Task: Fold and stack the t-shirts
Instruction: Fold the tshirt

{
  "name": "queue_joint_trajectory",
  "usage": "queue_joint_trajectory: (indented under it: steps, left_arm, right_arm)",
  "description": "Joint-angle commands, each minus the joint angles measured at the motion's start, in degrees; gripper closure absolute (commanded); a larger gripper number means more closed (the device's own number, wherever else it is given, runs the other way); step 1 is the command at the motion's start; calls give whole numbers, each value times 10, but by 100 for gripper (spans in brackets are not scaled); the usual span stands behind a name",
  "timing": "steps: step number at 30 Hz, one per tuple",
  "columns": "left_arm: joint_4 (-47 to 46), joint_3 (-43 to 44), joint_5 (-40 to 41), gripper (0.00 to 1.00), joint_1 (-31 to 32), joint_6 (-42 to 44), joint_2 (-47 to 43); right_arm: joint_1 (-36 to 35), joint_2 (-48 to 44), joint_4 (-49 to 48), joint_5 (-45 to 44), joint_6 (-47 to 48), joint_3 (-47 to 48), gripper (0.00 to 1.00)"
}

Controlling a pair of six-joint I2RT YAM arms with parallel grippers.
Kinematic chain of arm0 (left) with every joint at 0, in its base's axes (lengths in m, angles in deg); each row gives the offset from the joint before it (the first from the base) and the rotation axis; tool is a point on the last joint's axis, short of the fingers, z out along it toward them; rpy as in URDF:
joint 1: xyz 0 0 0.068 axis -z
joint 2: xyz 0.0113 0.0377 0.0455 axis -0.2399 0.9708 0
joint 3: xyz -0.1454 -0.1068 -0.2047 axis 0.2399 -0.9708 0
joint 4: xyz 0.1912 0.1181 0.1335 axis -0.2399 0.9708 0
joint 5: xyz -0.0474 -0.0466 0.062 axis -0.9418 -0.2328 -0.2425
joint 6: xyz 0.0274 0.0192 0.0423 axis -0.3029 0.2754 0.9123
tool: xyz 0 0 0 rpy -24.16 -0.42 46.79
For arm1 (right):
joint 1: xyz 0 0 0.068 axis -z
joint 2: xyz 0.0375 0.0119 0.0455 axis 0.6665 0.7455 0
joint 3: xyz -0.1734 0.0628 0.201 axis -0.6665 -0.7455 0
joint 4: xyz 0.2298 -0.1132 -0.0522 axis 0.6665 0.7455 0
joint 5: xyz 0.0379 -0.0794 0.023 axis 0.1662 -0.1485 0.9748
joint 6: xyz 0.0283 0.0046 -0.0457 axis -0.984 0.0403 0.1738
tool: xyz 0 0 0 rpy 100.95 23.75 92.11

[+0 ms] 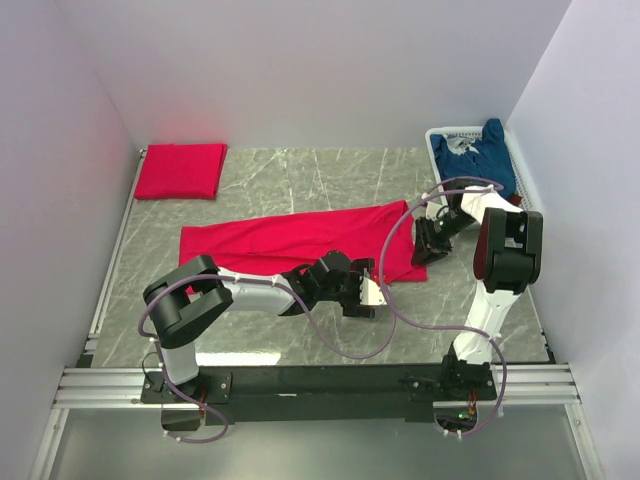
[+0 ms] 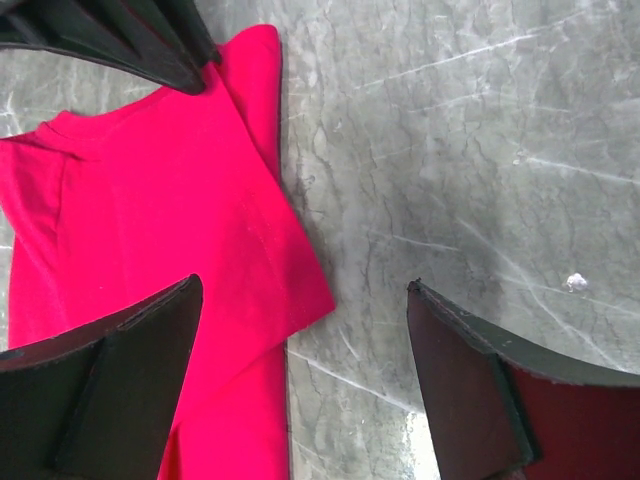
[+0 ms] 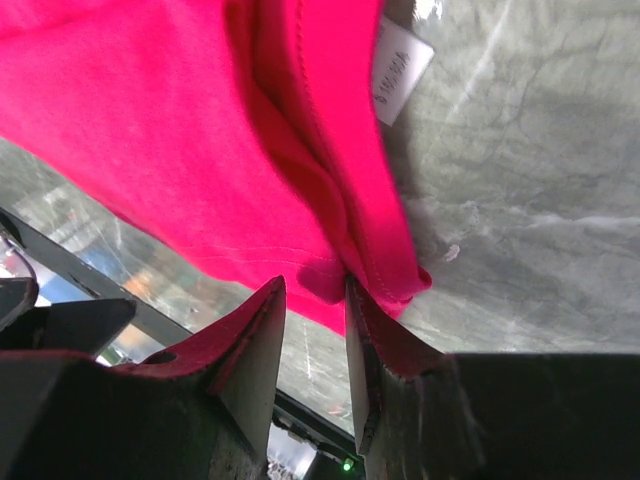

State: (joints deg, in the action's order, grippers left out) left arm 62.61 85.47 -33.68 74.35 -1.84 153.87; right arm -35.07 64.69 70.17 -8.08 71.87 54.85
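Note:
A bright red t-shirt point(image 1: 290, 240) lies stretched out across the middle of the marble table. My right gripper point(image 1: 425, 250) is at its right end. In the right wrist view that gripper point(image 3: 315, 282) is closing on a bunched fold of the shirt's edge point(image 3: 250, 150), beside the white care label point(image 3: 400, 70). My left gripper point(image 1: 368, 295) hovers open at the shirt's near edge. In the left wrist view it point(image 2: 303, 283) straddles a sleeve corner point(image 2: 250, 250), one finger over cloth and the other over bare marble. A folded red t-shirt point(image 1: 180, 170) lies at the back left. A navy t-shirt point(image 1: 485, 155) fills the basket.
A white basket point(image 1: 437, 140) stands at the back right against the wall. White walls close in the table on three sides. A metal rail point(image 1: 115, 250) runs along the left edge. Bare marble point(image 1: 300, 330) shows in front of the shirt.

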Motion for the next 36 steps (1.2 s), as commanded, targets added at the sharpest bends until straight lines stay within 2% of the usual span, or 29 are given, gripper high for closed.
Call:
queue_joint_trajectory:
  steps: [1,3,7,10,16,21,34,36]
  left_arm:
    - [-25,11,-13,14,4,8,4]
    - [-31,4,-18,20,4,20,6]
    - [-32,1,-23,40,4,44,17]
    - [-31,2,-23,48,4,58,29]
    - [-36,11,-17,55,4,71,60]
    - [-30,24,-13,61,1,80,83]
    - [-1,30,-2,99,-9,88,77]
    - [-3,26,-3,99,-11,84,72]
  right_arm:
    - [7,-7,-7,-28,-21,-10,62]
    - [7,-5,-9,-25,-23,-9,66]
    - [7,-4,-8,-18,-25,-3,84]
    - [7,-5,-6,-15,-25,1,90]
    - [7,-2,-2,-12,-21,4,97]
    - [7,-4,-3,-9,-19,3,100]
    - [7,-16,5,11,-17,9,100]
    - [7,-16,6,11,-16,9,100]
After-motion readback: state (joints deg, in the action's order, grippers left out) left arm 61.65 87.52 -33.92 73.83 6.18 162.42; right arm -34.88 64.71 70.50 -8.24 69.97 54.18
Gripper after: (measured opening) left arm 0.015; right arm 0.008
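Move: The t-shirt's loose near corner lies about 6 cm below the open left fingers and only 1 cm or so ahead. From the left hand, the shirt's right corner is roughly 12 cm to the right and 6 cm ahead. That right corner sits right between the half-open right fingertips, a centimetre below them. The shirt's white tag is about 6 cm ahead of the right hand and 2 cm to its left, and the laundry basket some 20 cm ahead and 13 cm to its right. Half close the left gripper above the loose near corner, then lower it about 5 cm straight down onto the cloth and shut the fingers on the corner's very tip, easing roughly 1 cm forward as they close. Meanwhile keep the right hand low in place and shut its half-open fingers, pinching the fold at the t-shirt's right corner. ##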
